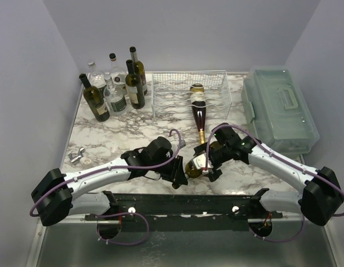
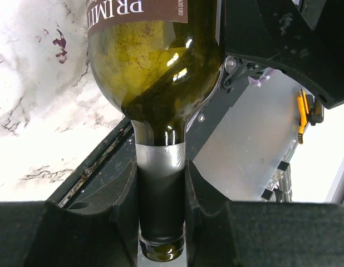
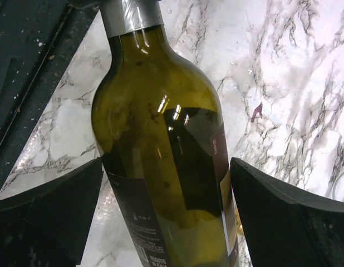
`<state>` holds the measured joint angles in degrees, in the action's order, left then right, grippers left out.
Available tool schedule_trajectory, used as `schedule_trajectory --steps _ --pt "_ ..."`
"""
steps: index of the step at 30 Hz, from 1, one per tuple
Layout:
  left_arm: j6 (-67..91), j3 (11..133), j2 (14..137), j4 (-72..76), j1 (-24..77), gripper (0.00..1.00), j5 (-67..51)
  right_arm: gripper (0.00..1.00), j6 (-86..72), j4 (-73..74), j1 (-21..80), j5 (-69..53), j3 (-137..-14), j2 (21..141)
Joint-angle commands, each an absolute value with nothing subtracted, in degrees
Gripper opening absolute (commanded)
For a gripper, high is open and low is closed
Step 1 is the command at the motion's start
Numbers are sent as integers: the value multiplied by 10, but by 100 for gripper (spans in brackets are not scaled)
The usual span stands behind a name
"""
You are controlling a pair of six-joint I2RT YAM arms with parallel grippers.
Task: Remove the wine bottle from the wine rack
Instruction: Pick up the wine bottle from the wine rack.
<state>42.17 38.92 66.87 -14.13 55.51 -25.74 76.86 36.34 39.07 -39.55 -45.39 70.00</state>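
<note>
An olive-green wine bottle (image 1: 193,168) with a dark label is off the white wire wine rack (image 1: 216,83), near the table's front edge between both arms. My left gripper (image 1: 182,173) is shut on its silver-and-black capped neck, which the left wrist view shows pinched between the pads of that gripper (image 2: 160,183), with the bottle (image 2: 155,72) reaching away. My right gripper (image 1: 208,161) is open wide around the body. In the right wrist view the bottle (image 3: 161,139) fills the gap of this gripper (image 3: 166,183), with the fingers (image 3: 283,217) close beside the glass.
A dark red bottle (image 1: 198,114) with a gold neck lies on the rack, sticking out over its front. Several bottles (image 1: 113,83) stand at the back left. A translucent green-grey box (image 1: 278,108) sits at the right. A small metal object (image 1: 77,157) lies at the left.
</note>
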Motion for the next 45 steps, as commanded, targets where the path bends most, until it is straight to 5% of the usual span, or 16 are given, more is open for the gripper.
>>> schedule_trajectory --steps 1,10,16,21,24,25,35,45 --pt "415 425 667 -49 561 0 -295 99 775 347 399 -373 -439 701" --pt "416 424 671 -43 563 0 -313 95 790 331 404 -351 -419 694" --pt "418 420 672 -37 562 0 -306 79 805 339 405 -353 -417 687" --pt "421 420 676 -32 563 0 -302 52 804 346 405 -375 -416 679" --pt "422 420 679 -29 563 8 -301 4 797 336 405 -379 -406 666" --pt "423 419 679 -27 562 12 -300 0 796 333 405 -378 -399 659" --pt "428 398 654 -5 562 77 -271 0 735 315 383 -434 -370 623" --pt "405 375 578 -3 562 93 -195 0 679 308 329 -488 -364 590"
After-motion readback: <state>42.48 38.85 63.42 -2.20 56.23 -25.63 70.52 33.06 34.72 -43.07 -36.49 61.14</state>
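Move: The wine bottle hangs roughly level, its neck pinched in the left hand and its base slanting away forward and to the right; its middle is about 8 cm ahead and 9 cm to the right of that hand. From the right hand, whose open fingers already straddle its upper body, the middle is some 2 cm ahead, 3 cm right and 2 cm below. The last bottle in the rack is about 28 cm ahead and 3 cm left of the right hand, slightly lower. Sinking about 1.5 cm more over the wine bottle, the right hand closes its fingers on the upper body and keeps its grip. Only then do the left fingers open wide and let go of the neck, that hand rising some 5 cm with its fingertips tilting up, while the right hand eases a couple of centimetres right and back, dipping and then lifting again. ##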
